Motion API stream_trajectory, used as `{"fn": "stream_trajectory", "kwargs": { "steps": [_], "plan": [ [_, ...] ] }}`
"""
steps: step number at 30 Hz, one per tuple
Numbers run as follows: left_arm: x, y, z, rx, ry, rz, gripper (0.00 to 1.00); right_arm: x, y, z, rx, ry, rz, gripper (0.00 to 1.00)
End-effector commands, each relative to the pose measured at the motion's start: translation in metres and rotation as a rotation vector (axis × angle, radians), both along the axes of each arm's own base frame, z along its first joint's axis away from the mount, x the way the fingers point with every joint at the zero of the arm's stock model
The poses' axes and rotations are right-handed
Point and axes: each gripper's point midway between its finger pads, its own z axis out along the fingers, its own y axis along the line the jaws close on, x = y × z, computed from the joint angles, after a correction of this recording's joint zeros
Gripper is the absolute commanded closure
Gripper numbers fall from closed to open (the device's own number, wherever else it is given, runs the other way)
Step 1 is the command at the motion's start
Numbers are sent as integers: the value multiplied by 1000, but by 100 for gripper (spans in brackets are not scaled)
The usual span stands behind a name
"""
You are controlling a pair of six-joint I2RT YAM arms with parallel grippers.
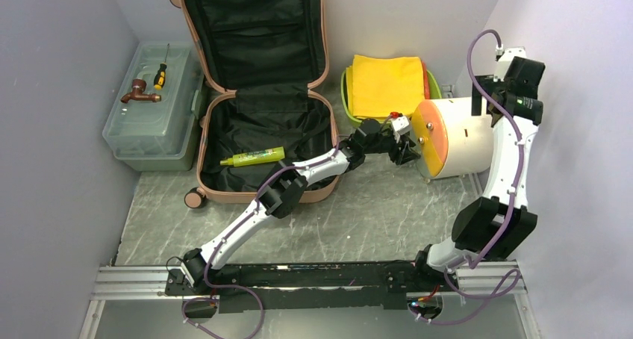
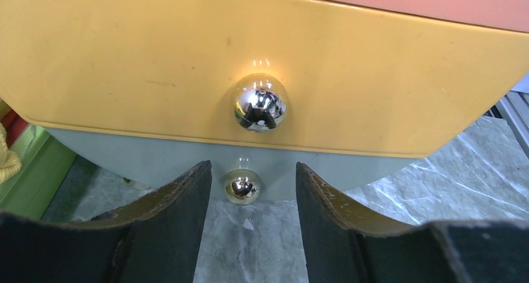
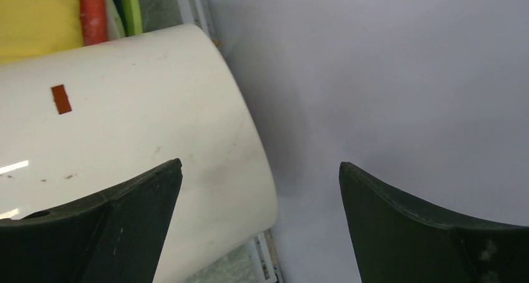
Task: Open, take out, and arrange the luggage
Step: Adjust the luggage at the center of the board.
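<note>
The salmon-pink luggage (image 1: 257, 48) lies open at the back, lid up and black lining showing. A green bottle (image 1: 252, 157) rests in its lower half. My left gripper (image 1: 407, 151) reaches right of it to a white drum (image 1: 466, 134) with an orange-yellow face (image 2: 156, 58). In the left wrist view my left gripper (image 2: 252, 167) is open, its fingers either side of a small chrome knob (image 2: 242, 187) without touching it. A bigger knob (image 2: 260, 102) sits above. My right gripper (image 3: 261, 166) is open and empty above the drum's right end.
A translucent toolbox (image 1: 153, 119) stands left of the luggage, with a screwdriver (image 1: 160, 74) and a brown tap (image 1: 138, 92) on its lid. A lime green tray (image 1: 346, 92) holds a yellow cloth (image 1: 388, 85) behind the drum. The right wall is close to the right arm.
</note>
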Motion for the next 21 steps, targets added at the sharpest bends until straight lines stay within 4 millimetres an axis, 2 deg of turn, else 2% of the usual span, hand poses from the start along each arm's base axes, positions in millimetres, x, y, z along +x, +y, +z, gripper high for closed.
{"fn": "stream_trajectory", "kwargs": {
  "steps": [1,3,6,8,10,11,12,15,21],
  "plan": [
    [-34,5,-132,145,152,-44,42,12,11,-13,107,-18,46,1],
    [-34,8,-131,143,169,-43,37,15,20,-27,190,2,91,1],
    [-36,11,-127,144,172,-44,23,18,34,-43,312,13,156,1],
    [-33,16,-121,144,175,-39,20,19,44,-53,389,23,197,1],
    [-30,21,-105,136,171,-38,19,19,57,-59,470,35,253,1],
    [-28,27,-106,146,178,-36,19,18,63,-63,512,44,273,1],
    [-26,31,-95,142,174,-38,19,18,70,-64,556,48,303,1],
    [-22,47,-78,159,168,-43,19,13,94,-67,675,67,391,3],
    [-2,90,-56,220,156,-18,19,-9,128,-72,828,128,492,7]
  ]
}}
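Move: The left hand, low at the left end of the white drum, has the open luggage's bottom shell straight to its left, middle about 43 cm off, its right rim about halfway. The drum's middle is some 13 cm to this hand's right and 3 cm farther out; the green tub lies 19 cm ahead and 5 cm left. From the right hand, the drum's middle is about 11 cm left, 3 cm ahead and 20 cm below. The left hand backs off the drum's knobbed face towards the luggage, starting slowly and then speeding up, about 5 cm left while sinking 3 cm and drawing back 2, its fingers opening wider and its forearm seeming to bear on the luggage's right side as it goes. Meanwhile the open, empty right hand swings some 8 cm left in over the top of the drum, sinking about 4 cm and edging forward, with the wrist rolling about 30 degrees left side up and turning some 25 degrees counter-clockwise. ##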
